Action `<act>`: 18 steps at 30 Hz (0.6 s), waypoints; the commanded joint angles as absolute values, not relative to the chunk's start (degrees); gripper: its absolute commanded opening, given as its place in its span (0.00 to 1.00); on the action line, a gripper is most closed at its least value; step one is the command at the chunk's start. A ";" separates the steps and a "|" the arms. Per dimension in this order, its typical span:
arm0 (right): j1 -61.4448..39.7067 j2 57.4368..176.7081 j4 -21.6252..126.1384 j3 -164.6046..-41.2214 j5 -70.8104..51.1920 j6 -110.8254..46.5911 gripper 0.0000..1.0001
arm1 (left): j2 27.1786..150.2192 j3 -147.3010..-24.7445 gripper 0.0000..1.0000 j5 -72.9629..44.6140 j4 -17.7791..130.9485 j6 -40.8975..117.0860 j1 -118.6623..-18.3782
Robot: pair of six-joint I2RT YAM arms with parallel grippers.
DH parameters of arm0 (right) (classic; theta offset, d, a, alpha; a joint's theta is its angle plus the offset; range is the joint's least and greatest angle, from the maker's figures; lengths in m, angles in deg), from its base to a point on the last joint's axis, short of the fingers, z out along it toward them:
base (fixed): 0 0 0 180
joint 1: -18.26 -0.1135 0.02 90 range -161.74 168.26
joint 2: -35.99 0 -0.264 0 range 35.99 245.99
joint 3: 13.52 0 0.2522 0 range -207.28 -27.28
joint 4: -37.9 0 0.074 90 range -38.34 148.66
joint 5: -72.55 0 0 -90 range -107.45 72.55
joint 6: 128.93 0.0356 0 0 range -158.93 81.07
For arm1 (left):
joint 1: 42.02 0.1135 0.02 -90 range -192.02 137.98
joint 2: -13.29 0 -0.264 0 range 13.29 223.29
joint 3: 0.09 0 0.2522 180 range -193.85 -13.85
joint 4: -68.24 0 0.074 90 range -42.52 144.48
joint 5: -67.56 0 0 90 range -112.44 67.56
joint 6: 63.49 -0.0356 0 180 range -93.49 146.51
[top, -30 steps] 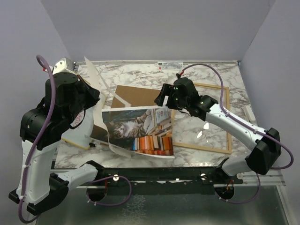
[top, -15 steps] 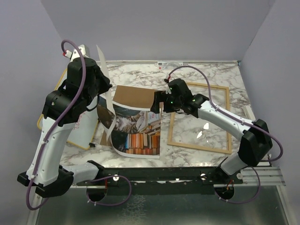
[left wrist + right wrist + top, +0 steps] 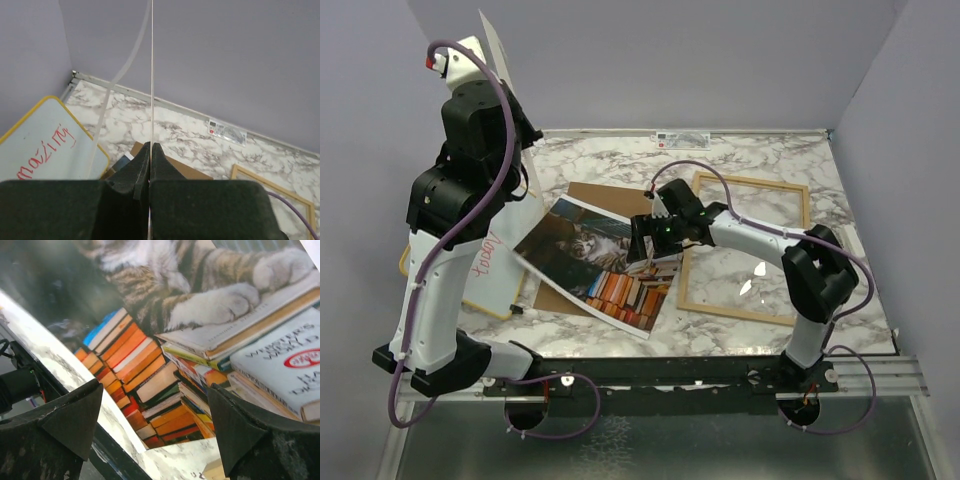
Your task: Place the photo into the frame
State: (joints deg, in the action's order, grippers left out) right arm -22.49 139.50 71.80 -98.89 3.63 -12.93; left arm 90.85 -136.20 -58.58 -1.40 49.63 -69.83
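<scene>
The photo, a tabby cat among stacked books, lies on the table, picture side up. My left gripper is raised high and shut on a separate thin white sheet. In the left wrist view the sheet is a thin line running out from the closed fingertips of the left gripper. My right gripper hangs open just over the photo's right side; the print fills the space under the right gripper. The frame of light wood lies flat to the right.
A brown backing board lies under the photo's far edge. A round-cornered whiteboard with red writing sits at the left. A small white label lies by the back wall. Grey walls close in three sides.
My left arm has risen, lifting the separate thin sheet off the photo. My right gripper has slid left from the frame's corner onto the photo's right side.
</scene>
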 commanded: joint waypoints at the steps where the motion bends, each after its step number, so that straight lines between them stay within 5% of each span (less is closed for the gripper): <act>1: -22.44 143.91 68.35 -102.24 7.65 -11.93 0.88 | 91.36 -138.22 0.00 -65.03 4.09 41.43 -69.79; 7: -22.44 145.60 67.11 -107.24 4.57 -10.49 0.85 | 92.36 -138.27 0.00 -53.92 7.46 36.60 -69.79; 18: -12.76 127.57 54.17 -102.77 0.99 -19.13 0.87 | 91.47 -131.89 0.00 -17.97 7.64 29.46 -69.74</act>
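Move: From the left hand, which holds a white-edged sheet high up, the photo lies about 9 cm right, 2 cm back and 47 cm below; the whiteboard is some 22 cm left, 6 cm ahead and equally low. From the open right hand, that sheet's middle is roughly 16 cm ahead, 20 cm left and 38 cm up, the photo 9 cm left, 2 cm ahead and 7 cm below, and the frame 27 cm right, 5 cm ahead, equally low. Swinging the still-pinched sheet across towards the photo, the left hand first rises a little, then goes some 8 cm right while sinking back, turning clockwise about 25 degrees. The right hand, fingers staying wide open, skims a few centimetres forward and left over the photo, then climbs about 10 cm while reaching farther forward, towards the raised sheet. ##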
